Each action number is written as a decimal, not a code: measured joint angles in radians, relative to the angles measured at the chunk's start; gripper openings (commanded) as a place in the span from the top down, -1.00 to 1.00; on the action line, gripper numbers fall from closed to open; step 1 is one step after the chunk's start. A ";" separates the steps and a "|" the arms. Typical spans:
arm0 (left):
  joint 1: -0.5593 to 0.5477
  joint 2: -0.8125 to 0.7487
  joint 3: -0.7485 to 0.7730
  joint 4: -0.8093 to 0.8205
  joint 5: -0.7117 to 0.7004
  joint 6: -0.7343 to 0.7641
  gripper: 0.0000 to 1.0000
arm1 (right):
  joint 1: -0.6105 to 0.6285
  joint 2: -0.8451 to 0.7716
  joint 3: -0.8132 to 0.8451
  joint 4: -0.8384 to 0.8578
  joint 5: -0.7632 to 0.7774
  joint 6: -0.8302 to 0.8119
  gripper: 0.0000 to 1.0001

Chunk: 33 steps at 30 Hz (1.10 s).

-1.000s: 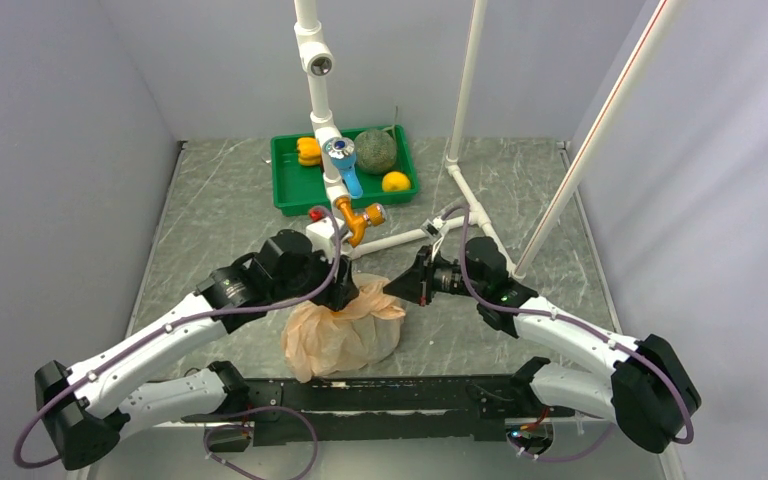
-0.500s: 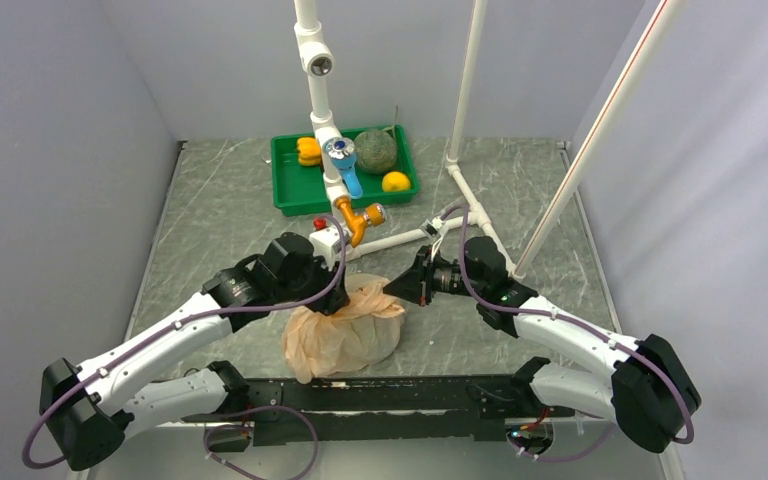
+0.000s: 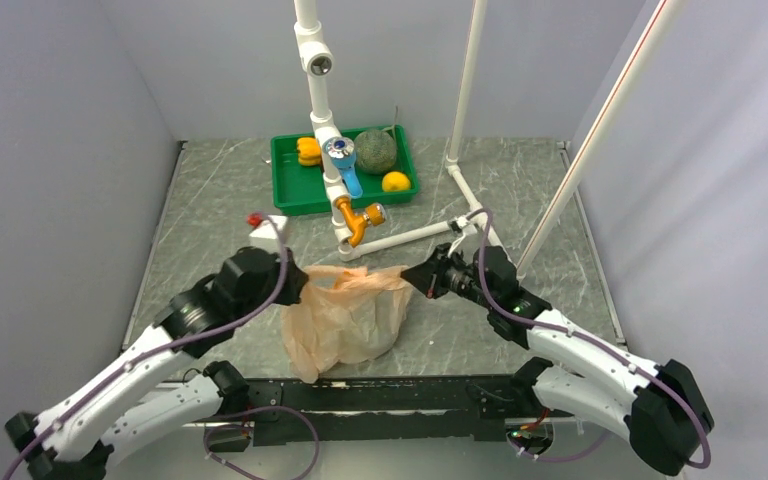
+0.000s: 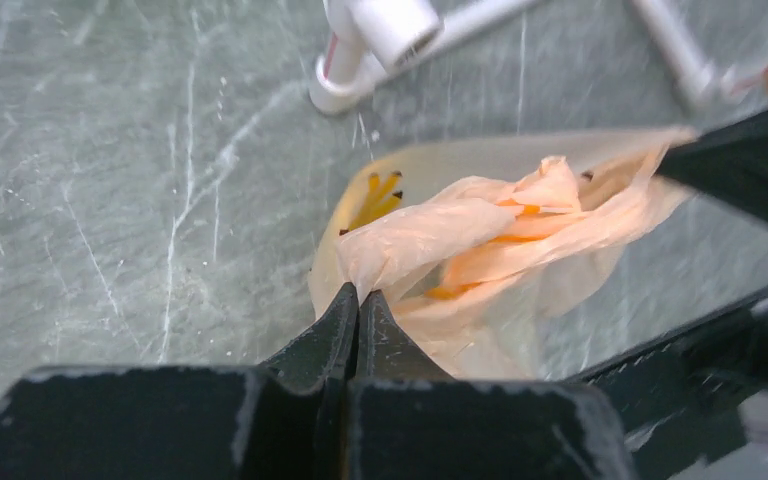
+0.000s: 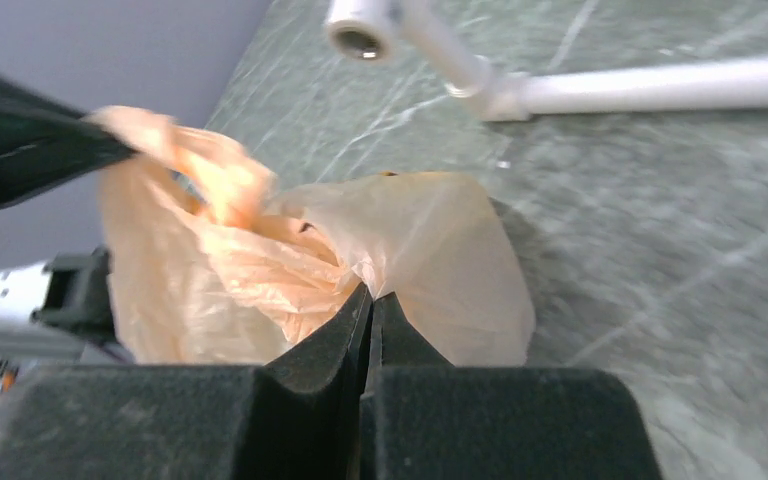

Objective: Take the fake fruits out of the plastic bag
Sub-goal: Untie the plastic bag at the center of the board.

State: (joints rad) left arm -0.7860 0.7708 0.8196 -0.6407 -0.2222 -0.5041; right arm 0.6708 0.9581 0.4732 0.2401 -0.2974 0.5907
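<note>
The peach-beige plastic bag point(image 3: 345, 322) stands at the table's near middle, its top stretched wide between both grippers. My left gripper point(image 3: 300, 283) is shut on the bag's left top edge; in the left wrist view its tips point(image 4: 359, 292) pinch a fold of the bag point(image 4: 440, 240), and yellow bananas show inside the bag. My right gripper point(image 3: 412, 277) is shut on the right top edge, and the right wrist view shows its tips point(image 5: 371, 292) clamped on the thin film of the bag point(image 5: 430, 250). Fake fruits are inside the bag.
A green tray point(image 3: 290, 190) at the back holds a netted melon point(image 3: 376, 150), a yellow-orange pepper point(image 3: 308, 150) and a small round yellow-orange fruit point(image 3: 395, 181). A white pipe frame point(image 3: 400, 237) with an orange valve point(image 3: 358, 217) stands just behind the bag. A black rail point(image 3: 390, 395) runs along the near edge.
My left gripper has shut on the bag's top edge and drawn back to the left. The right gripper has pulled a little to the right. The bag's top now stretches between them.
</note>
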 measured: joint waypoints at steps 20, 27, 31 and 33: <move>0.012 -0.204 -0.159 0.121 0.070 -0.188 1.00 | 0.254 -0.171 0.068 -0.235 0.266 -0.330 -0.43; 0.012 -0.214 -0.159 0.112 0.071 -0.200 1.00 | 0.483 0.001 0.217 -0.294 0.510 -0.470 -0.34; 0.012 -0.248 -0.171 0.102 0.067 -0.219 1.00 | 0.548 0.146 0.302 -0.323 0.628 -0.517 -0.32; 0.012 -0.266 -0.178 0.095 0.067 -0.225 1.00 | 0.571 0.193 0.322 -0.339 0.684 -0.535 -0.29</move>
State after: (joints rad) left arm -0.7738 0.5049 0.6415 -0.5453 -0.1555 -0.7296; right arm 1.2423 1.1507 0.7952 -0.0986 0.3866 0.0555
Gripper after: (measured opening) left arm 0.012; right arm 0.664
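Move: Both hands still pinch opposite ends of the plastic bag's rim, about 17 cm apart. The rim's middle lies about 8 cm to the right of the left hand, level with it; from the right hand it is some 8 cm to the left and 1 cm back. The bag's body hangs roughly 6 cm back from the right hand, 9 cm left and 10 below; the white pipe elbow stands about 11 cm ahead, 9 left and 16 below. The right hand first draws about 3 cm right and down, then opens its fingers wide and releases the rim's end, lifting back over the bag and swinging some 8 cm left before sinking again, so that the open fingers straddle the bunched rim nearer the left hand, the wrist rolled some 40 degrees and tipped a little lower. The left hand keeps its pinch on the other end, shifting briefly left and up, then returning and easing back about 2 cm as it rolls slightly. ##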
